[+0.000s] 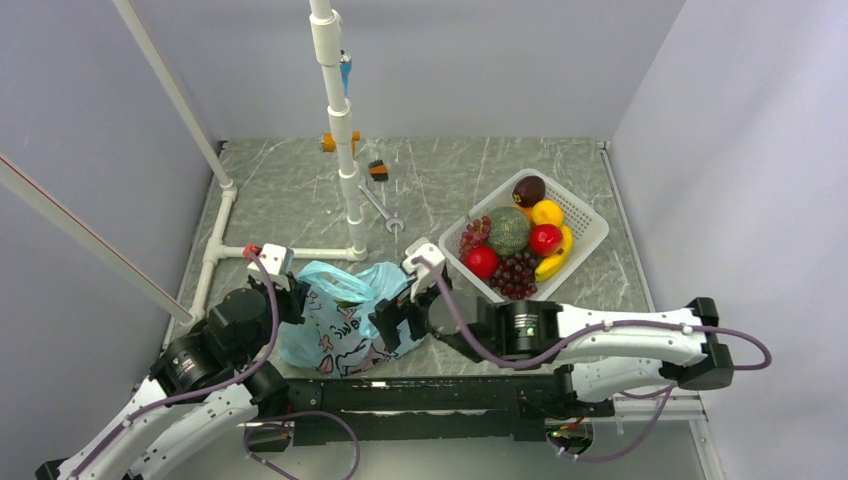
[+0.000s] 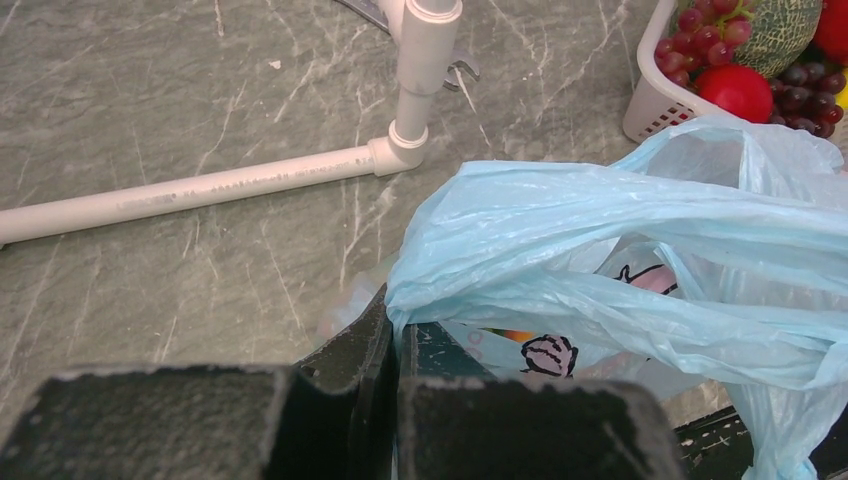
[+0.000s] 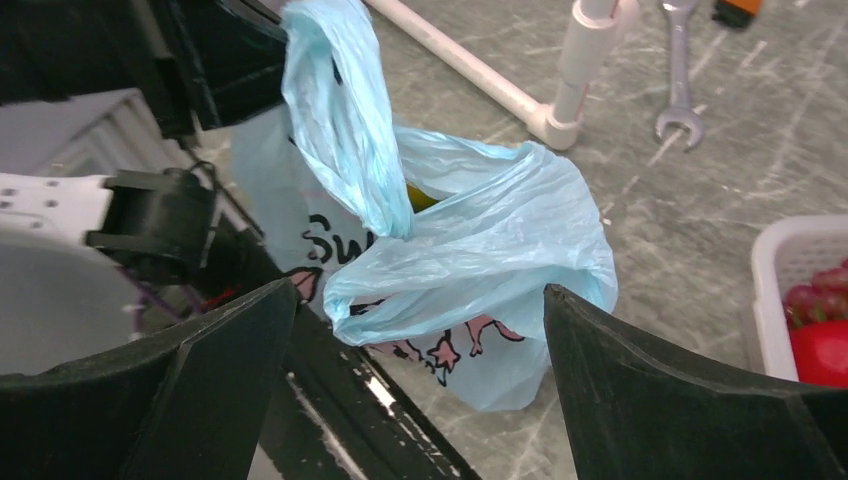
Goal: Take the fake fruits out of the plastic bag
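Note:
The light-blue plastic bag [image 1: 335, 315] sits crumpled at the near edge of the table between my two arms. My left gripper [image 2: 400, 335] is shut on a fold of the bag's [image 2: 600, 230] left rim and holds it up. In the right wrist view the bag [image 3: 470, 250] bulges just beyond my right gripper [image 3: 420, 290], whose fingers [image 3: 240, 350] stand wide apart and hold nothing. From above, that gripper [image 1: 400, 320] is at the bag's right side. The fake fruits are mostly hidden inside; only an orange patch [image 2: 515, 335] and a yellow-green bit [image 3: 420, 197] show.
A white slotted basket [image 1: 590, 225] with other fruit stands at the right. A white pipe frame [image 1: 345, 150] rises behind the bag, with its base pipe [image 2: 200, 185] on the table. A wrench [image 1: 385, 212] lies beside the post. Small orange items lie at the back.

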You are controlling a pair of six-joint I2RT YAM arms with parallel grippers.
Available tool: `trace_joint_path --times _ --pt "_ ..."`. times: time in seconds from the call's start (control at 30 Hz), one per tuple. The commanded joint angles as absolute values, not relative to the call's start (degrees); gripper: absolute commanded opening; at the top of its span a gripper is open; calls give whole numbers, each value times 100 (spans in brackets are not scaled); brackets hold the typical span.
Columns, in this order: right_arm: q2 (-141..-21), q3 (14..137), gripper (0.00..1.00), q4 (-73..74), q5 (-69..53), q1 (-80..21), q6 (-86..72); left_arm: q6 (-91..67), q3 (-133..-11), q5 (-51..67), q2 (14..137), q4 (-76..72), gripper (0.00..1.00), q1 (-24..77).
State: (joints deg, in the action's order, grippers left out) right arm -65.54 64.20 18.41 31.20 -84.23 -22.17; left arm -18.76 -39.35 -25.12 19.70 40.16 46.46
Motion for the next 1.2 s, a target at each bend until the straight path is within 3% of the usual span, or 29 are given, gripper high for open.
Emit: trace_joint_path --times 0.0,0.13,0.3,0.47,0.53,0.67,0.8,0.87,1.07,1.17 --pt "-7064 6884 96 2081 4849 -9019 -2554 -1916 -3988 -2673 1882 3866 0 4710" --pt "-7662 7069 95 2331 5497 -9314 -3312 -1931 -3981 -2673 1922 3871 0 4713" --pt "-8394 7031 95 1898 6112 -9414 -2848 -1942 -4008 -2664 1986 3902 0 4729" --pt "-9117 7525 94 2423 6879 -9390 -2809 -1959 -4014 -2737 1982 3927 0 4789" --pt "-9097 7484 81 2317 6914 -9321 -2598 -1973 -4004 -2742 1959 3929 0 4829" --pt "-8522 7054 36 2086 6491 -8804 -2393 -1992 -4014 -2871 1926 3975 0 4915" --pt "-7436 6112 18 1345 4793 -7933 -1740 -2007 -3998 -2882 1910 3968 0 4939" --pt "-6694 5667 1 1024 4014 -7547 -1410 -2004 -3997 -2916 1938 3976 0 4960" --pt "-5268 4748 0 511 1628 -6324 -1332 -2075 -4016 -2902 2112 4015 1 4964" --pt "-5137 4600 0 509 1020 -6177 -1431 -2108 -4020 -2832 2227 4028 17 4988"
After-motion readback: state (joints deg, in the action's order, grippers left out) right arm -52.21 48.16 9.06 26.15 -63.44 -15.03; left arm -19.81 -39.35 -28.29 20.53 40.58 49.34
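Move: The right hand, open and empty, goes for the right-hand side of the plastic bag's open rim, about 7 cm ahead, hardly 1 cm to the right and some 8 cm below. The fruit basket stands about 19 cm ahead and 25 cm right, and the pipe elbow 19 cm ahead and 8 cm left, both far below. From the left hand, already pinching the bag's left side, that rim lies roughly 14 cm right, 2 cm ahead and slightly lower. Down and a little left onto the bag's rim goes the right hand, sinking nearly 9 cm with its open fingers dipping and turning clockwise. It then sweeps right about 13 cm, forward and up towards the fruit basket, closing on the rim plastic along the way and partly levelling its wrist. The left hand stays put and keeps its pinch. ##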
